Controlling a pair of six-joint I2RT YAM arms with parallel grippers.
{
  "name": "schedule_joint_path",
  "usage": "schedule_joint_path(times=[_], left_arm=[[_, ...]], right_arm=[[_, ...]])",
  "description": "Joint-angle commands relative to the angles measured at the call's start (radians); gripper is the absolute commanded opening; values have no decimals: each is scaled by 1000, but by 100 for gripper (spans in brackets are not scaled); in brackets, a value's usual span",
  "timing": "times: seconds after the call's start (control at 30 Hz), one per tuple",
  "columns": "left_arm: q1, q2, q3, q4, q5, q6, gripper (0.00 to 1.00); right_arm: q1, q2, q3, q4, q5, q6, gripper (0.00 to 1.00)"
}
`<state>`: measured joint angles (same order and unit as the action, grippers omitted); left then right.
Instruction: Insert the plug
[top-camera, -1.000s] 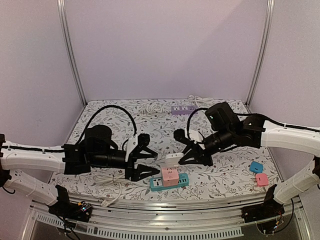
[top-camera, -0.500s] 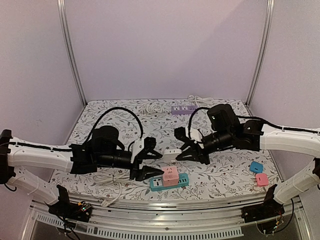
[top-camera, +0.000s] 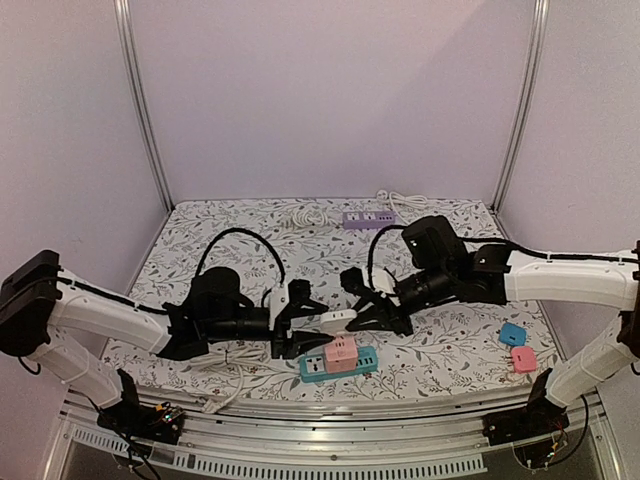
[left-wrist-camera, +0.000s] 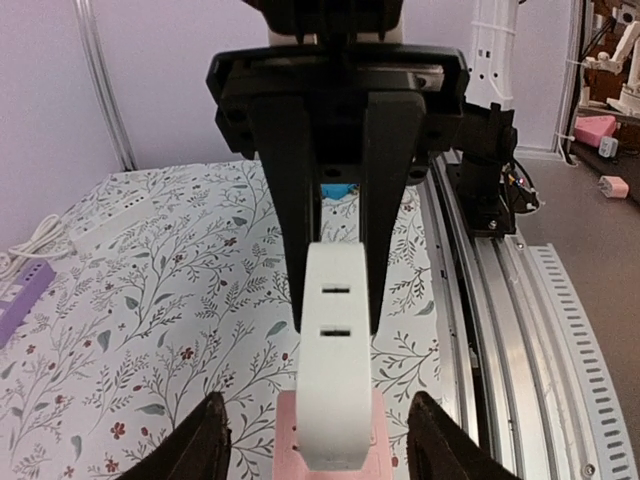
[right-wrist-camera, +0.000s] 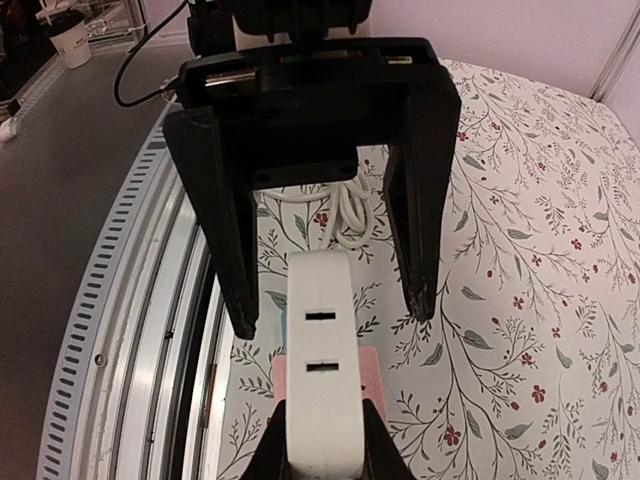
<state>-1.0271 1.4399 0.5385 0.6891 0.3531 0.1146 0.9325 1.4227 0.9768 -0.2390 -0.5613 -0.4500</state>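
Observation:
My right gripper (top-camera: 368, 312) is shut on a white oblong plug (top-camera: 337, 320) with two slots in its face, holding it level above the table. In the right wrist view the plug (right-wrist-camera: 322, 370) juts out from between my right gripper's (right-wrist-camera: 322, 455) fingers. My left gripper (top-camera: 303, 322) faces it, open, one finger on each side of the plug's free end without touching. The left wrist view shows the plug (left-wrist-camera: 335, 370) between the wide-apart fingertips of my left gripper (left-wrist-camera: 322, 435). Below lie a pink adapter (top-camera: 340, 349) and the teal power strip (top-camera: 362, 362) that carries it.
A purple power strip (top-camera: 367, 217) and a coiled white cable (top-camera: 305, 213) lie at the back. A blue adapter (top-camera: 513, 333) and a pink one (top-camera: 523, 358) sit at the right. White cable (top-camera: 215, 356) runs under the left arm. The metal rail (top-camera: 330, 420) borders the front.
The right gripper carried the plug leftward and the left gripper moved right to meet it, so its fingers now flank the plug's end. The left jaws have narrowed a little.

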Motion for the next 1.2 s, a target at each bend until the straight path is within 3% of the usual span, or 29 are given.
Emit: schedule_joint_path(times=[0.0,0.2,0.43,0.7,1.17], left_arm=[[11,28,-30,105,18,30,56],[44,64,-51,105,109,13,25],[43,85,-44,113,121,-33,0],[36,105,-14,63,107,-109,0],[28,122,9,11,78,-86,0]], right_arm=[[6,47,8,32,-63,-43,0],[4,93,19,32,-69,-66,0],[-2,91,8,35,-61,-61,0],[-27,117,-12,64,-85,-37,0],[-56,142,-54,121,-83,-26,0]])
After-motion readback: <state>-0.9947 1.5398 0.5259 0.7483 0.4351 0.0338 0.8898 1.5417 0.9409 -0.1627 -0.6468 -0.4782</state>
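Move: The right hand still grips the white plug near its right end; the pink cube adapter that it is taken to lies about 3 cm to this hand's left, level fore and aft, and some 11 cm below. The left hand waits open around the plug's other end, with the plug's middle about 2 cm to its right and 1 cm above its hand point. From the left hand, the cube is about 3 cm to the right and 10 cm down, the teal strip's middle also 3 cm to the right but 14 cm down, and the white cable coil some 19 cm to the left, 1 cm ahead and 15 cm down. The left fingers close from well open onto the free left end of the white plug while both hands sink, the right by about 3 cm and the left by about 2, so that the plug is pinched from both sides. After a brief stop the two lower it together by roughly another centimetre towards the top of the pink cube adapter, the right fingers keeping their hold throughout, with only slight wrist turns. ##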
